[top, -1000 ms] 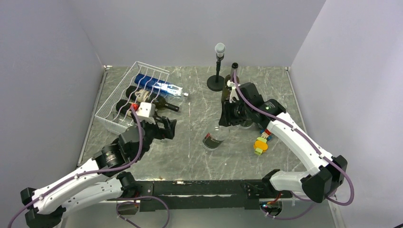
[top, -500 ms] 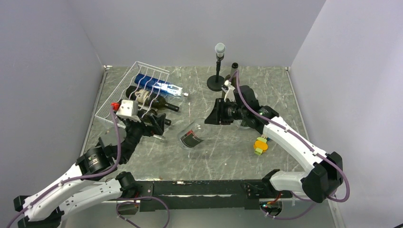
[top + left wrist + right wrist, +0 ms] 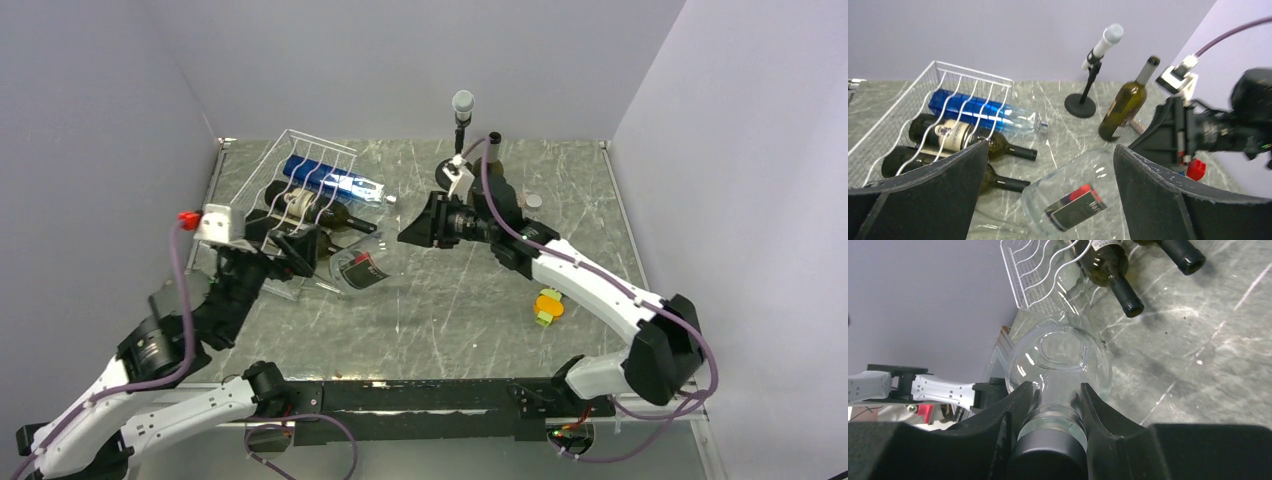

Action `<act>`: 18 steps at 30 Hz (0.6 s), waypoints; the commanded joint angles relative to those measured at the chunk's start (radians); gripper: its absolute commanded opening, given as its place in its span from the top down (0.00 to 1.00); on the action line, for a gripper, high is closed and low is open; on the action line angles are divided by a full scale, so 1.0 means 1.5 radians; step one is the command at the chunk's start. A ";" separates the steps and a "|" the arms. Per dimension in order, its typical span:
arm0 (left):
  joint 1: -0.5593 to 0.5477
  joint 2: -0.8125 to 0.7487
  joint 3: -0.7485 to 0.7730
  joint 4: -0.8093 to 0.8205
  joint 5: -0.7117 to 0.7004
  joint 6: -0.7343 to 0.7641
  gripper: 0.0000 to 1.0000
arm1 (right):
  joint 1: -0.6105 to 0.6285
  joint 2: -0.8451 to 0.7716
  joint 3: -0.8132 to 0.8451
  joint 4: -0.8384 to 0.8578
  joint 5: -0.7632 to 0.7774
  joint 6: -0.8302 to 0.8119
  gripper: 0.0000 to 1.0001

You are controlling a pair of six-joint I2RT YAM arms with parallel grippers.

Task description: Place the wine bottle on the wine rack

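A clear glass wine bottle (image 3: pixel 358 266) with a dark label hangs tilted, base toward the left. My right gripper (image 3: pixel 415 222) is shut on its neck; in the right wrist view the fingers (image 3: pixel 1013 405) clamp the neck just past the black cap, and the bottle (image 3: pixel 1058 360) points at the white wire wine rack (image 3: pixel 1030 270). The wine rack (image 3: pixel 228 222) sits at the back left. My left gripper (image 3: pixel 300 248) stands open just left of the bottle's base. In the left wrist view the bottle (image 3: pixel 1073 200) lies beyond the wide-apart left gripper (image 3: pixel 1050 150).
The rack holds a blue bottle (image 3: pixel 325 178) and two dark bottles (image 3: pixel 345 215) with necks sticking out to the right. An olive bottle (image 3: pixel 1125 102) stands upright beside a microphone stand (image 3: pixel 461 120). An orange and yellow toy (image 3: pixel 547 303) lies at right.
My right arm has carried the clear bottle leftward from mid-table to the rack's near corner. My left arm has drawn back to the left, its gripper still open.
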 commanded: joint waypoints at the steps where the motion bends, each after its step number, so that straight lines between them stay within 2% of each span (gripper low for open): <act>1: 0.003 -0.028 0.052 -0.002 -0.019 0.037 0.01 | 0.032 0.024 0.089 0.241 -0.018 0.064 1.00; 10: 0.003 -0.060 0.099 -0.041 -0.005 0.031 0.01 | 0.087 0.136 0.176 0.366 0.044 0.081 1.00; 18: 0.003 -0.078 0.102 -0.060 -0.010 0.016 0.01 | 0.108 0.195 0.282 0.353 0.053 0.084 1.00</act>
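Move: The clear bottle is already held by its neck in the right hand, bound for the wine rack. The rack's middle lies some 32 cm to that hand's left, 21 cm ahead and 19 cm below. In it, the nearest dark bottle lies about 28 cm left and 10 cm ahead of the right hand; the blue bottle, about 20 cm left and 30 cm ahead. From the empty left hand the rack is roughly 27 cm ahead, 13 cm left and 32 cm below. The clear bottle, base leading, is carried left towards the near end of the rack in the right hand's unchanged grip on its neck. The right hand goes about 10 cm left and a little forward, dipping slightly before rising, and tips its fingers up a few degrees. The open left hand backs off from the rack, about 5 cm up and as much left, and somewhat back. ##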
